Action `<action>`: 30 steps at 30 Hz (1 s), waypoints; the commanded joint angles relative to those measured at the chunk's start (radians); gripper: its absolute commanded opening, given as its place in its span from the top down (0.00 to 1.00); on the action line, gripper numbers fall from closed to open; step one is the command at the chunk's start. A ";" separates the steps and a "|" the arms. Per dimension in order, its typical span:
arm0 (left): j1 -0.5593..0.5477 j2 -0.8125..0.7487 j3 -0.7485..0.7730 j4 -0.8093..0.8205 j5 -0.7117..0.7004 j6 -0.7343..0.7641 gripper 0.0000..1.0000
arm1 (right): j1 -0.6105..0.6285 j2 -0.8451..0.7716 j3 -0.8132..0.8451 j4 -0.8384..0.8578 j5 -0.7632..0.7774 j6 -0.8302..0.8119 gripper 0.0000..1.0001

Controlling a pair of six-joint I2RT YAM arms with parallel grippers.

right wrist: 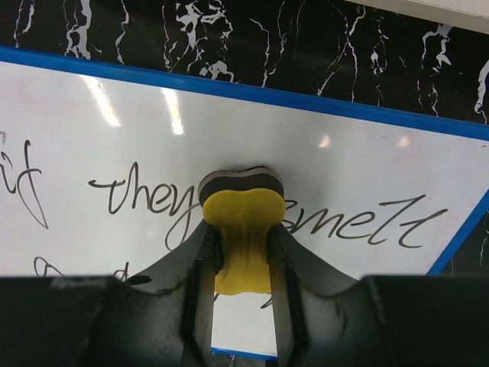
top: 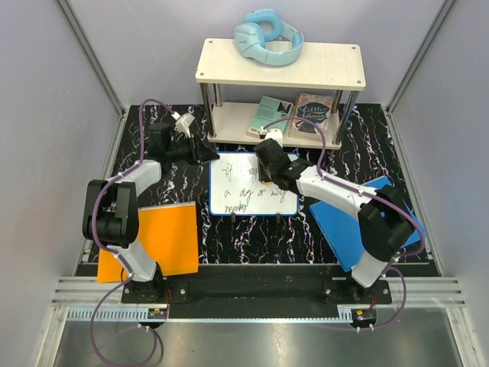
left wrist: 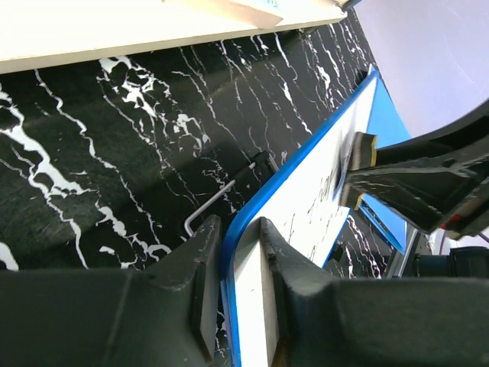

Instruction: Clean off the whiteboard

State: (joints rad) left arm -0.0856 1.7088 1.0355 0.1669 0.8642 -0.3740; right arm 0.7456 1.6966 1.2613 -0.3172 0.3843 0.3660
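The whiteboard (top: 252,200) stands tilted in the middle of the black marbled table, with dark handwriting across it. My left gripper (top: 208,155) is at its far left corner. In the left wrist view the fingers (left wrist: 200,264) straddle the blue rim of the whiteboard (left wrist: 306,200) and are shut on that edge. My right gripper (top: 269,158) is over the board's top line, shut on a yellow eraser (right wrist: 243,222). The eraser's dark felt presses on the whiteboard (right wrist: 328,145) between the words "they" and "smell". The eraser (left wrist: 365,151) also shows in the left wrist view.
An orange panel (top: 157,237) lies left of the board and a blue panel (top: 359,222) lies to its right. A two-level shelf (top: 279,65) stands behind, with blue headphones (top: 267,38) on top and books (top: 294,115) below. A bent metal wire (left wrist: 206,208) lies beside the board's corner.
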 commanded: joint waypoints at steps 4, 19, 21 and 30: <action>-0.009 0.012 0.038 0.022 0.001 0.047 0.94 | -0.003 0.037 -0.016 0.145 -0.008 -0.007 1.00; -0.034 -0.008 0.014 -0.018 -0.031 0.116 1.00 | 0.228 0.362 0.323 0.041 0.106 -0.015 1.00; -0.037 -0.014 0.014 -0.032 -0.042 0.125 1.00 | 0.239 0.417 0.415 0.012 0.110 0.001 1.00; -0.045 -0.024 0.014 -0.046 -0.053 0.138 1.00 | 0.235 0.416 0.494 -0.057 0.217 0.047 1.00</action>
State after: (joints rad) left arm -0.0929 1.7157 1.0412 0.1444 0.8440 -0.2913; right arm 1.0107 2.1208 1.7565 -0.3393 0.4950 0.3824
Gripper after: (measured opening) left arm 0.259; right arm 0.338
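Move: The right hand holds the yellow eraser at the gap between "they" and "smelt". The word "if", next to be wiped, lies about 11 cm to its left, level fore and aft and roughly 2 cm lower. "They" is some 4 cm left, "smelt" about 5 cm right, and the line "a dog or wolf" some 3 cm left and 6 cm back. From the left hand, already gripping the board's far-left corner, "if" lies about 4 cm right and 4 cm back. Leftward in one quick sweep of about 17 cm, after first easing just under 1 cm forward and down, the right hand drags the eraser's felt along the top line, over "they" and "if" to the left fingers at the board's corner, turning some 10 degrees counter-clockwise. Its grip on the eraser holds; the left hand keeps the board's edge pinched. ##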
